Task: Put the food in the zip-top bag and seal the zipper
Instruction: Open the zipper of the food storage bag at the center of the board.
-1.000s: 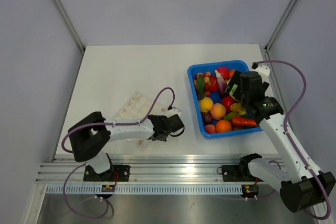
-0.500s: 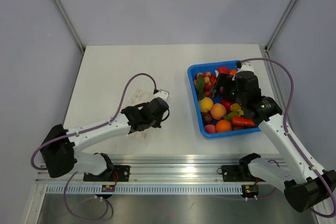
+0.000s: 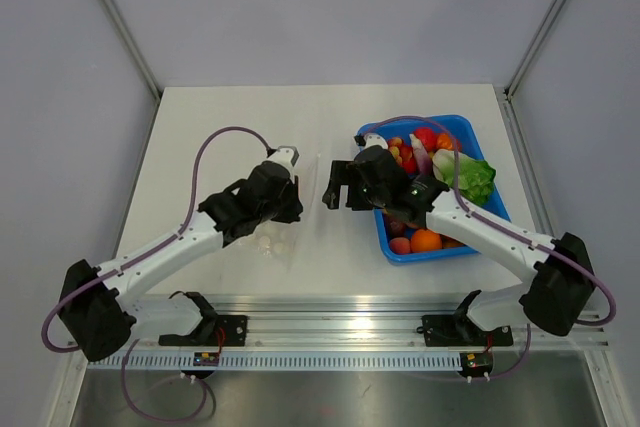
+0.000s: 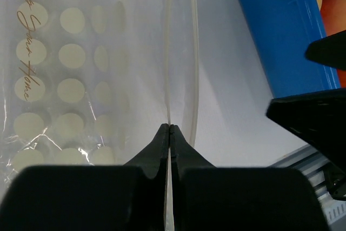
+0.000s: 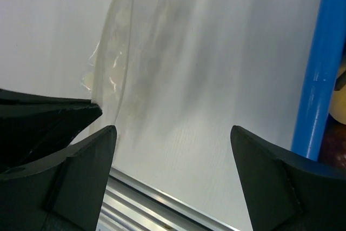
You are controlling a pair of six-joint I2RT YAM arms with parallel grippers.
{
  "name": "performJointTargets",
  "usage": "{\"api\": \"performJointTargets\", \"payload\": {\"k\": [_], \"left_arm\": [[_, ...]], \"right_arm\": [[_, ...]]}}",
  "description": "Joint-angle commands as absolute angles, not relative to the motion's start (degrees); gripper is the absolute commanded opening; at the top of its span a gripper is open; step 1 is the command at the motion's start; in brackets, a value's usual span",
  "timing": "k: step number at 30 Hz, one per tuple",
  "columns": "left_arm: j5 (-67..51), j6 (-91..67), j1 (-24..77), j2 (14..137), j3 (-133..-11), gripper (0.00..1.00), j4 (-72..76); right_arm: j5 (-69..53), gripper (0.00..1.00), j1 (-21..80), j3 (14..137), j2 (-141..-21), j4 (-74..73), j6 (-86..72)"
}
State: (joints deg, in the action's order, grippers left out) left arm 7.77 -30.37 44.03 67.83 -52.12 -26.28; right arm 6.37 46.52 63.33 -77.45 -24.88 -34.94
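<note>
The clear zip-top bag (image 4: 70, 79) with white dots hangs from my left gripper, mostly hidden under my left arm in the top view, where a crumpled corner of the bag (image 3: 270, 242) shows. My left gripper (image 4: 170, 127) is shut on the bag's edge, where the pale zipper strip (image 4: 181, 52) runs. My right gripper (image 3: 335, 184) hangs open over bare table between the bag and the blue tray (image 3: 385, 227), nothing between its fingers (image 5: 102, 144). The food stays in the tray: green lettuce (image 3: 470, 179), an orange (image 3: 425, 240), red and yellow pieces.
The blue tray's wall (image 5: 316, 79) stands just right of the right gripper. The table's near edge with its metal rail (image 5: 162, 201) lies well away from both grippers. The left gripper's dark fingers (image 5: 43, 114) show at the left of the right wrist view.
The left arm lifted the bag's edge off the table. The right arm left the tray and moved left over the table, uncovering the lettuce.
</note>
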Motion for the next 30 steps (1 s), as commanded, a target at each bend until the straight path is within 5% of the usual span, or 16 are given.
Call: {"api": "performJointTargets", "payload": {"k": [1, 20, 23, 27, 30], "left_arm": [[5.1, -32.2, 43.1, 65.8, -55.1, 0.0, -23.5], [3.0, -33.0, 41.8, 64.9, -55.5, 0.0, -22.9], [2.6, -33.1, 41.7, 64.2, -55.6, 0.0, -22.9], [2.3, -33.2, 41.2, 63.1, -54.8, 0.0, -23.0], [1.3, -33.6, 40.8, 62.3, -54.2, 0.0, -22.4]], "right_arm": [[6.3, 0.93, 47.0, 65.7, -80.0, -20.0, -39.0], [5.0, 0.9, 49.9, 67.5, -85.1, -16.1, -40.2], [6.6, 0.8, 49.8, 67.2, -86.3, -16.0, -40.8], [7.5, 0.54, 49.9, 65.3, -85.9, -13.0, -40.8], [6.9, 0.5, 49.9, 66.4, -86.8, -13.0, -39.9]]}}
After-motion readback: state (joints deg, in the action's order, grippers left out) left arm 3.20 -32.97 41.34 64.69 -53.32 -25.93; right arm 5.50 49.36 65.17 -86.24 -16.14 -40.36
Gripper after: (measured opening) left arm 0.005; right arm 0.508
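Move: The free lip of the bag's zipper mouth stands about 6 cm left of the open right gripper, level with it fore and aft, some 4 cm lower. The held lip, pinched in the left fingers, is about 9 cm left of the right gripper, 2 cm nearer the base and 3 cm lower. The tray's middle lies roughly 22 cm right, 6 cm ahead and 12 cm down. From the left gripper, the free lip is some 3 cm right and 2 cm ahead, about 1 cm lower. Bring the right gripper about 5 cm left to the bag's free lip, dipping some 2 cm early and easing off, so one finger passes into the mouth and the other stays outside. Only once there start closing, to about half open, with the lip between the fingers. Meanwhile keep the left pinch on the other lip and raise it about 3 cm. ##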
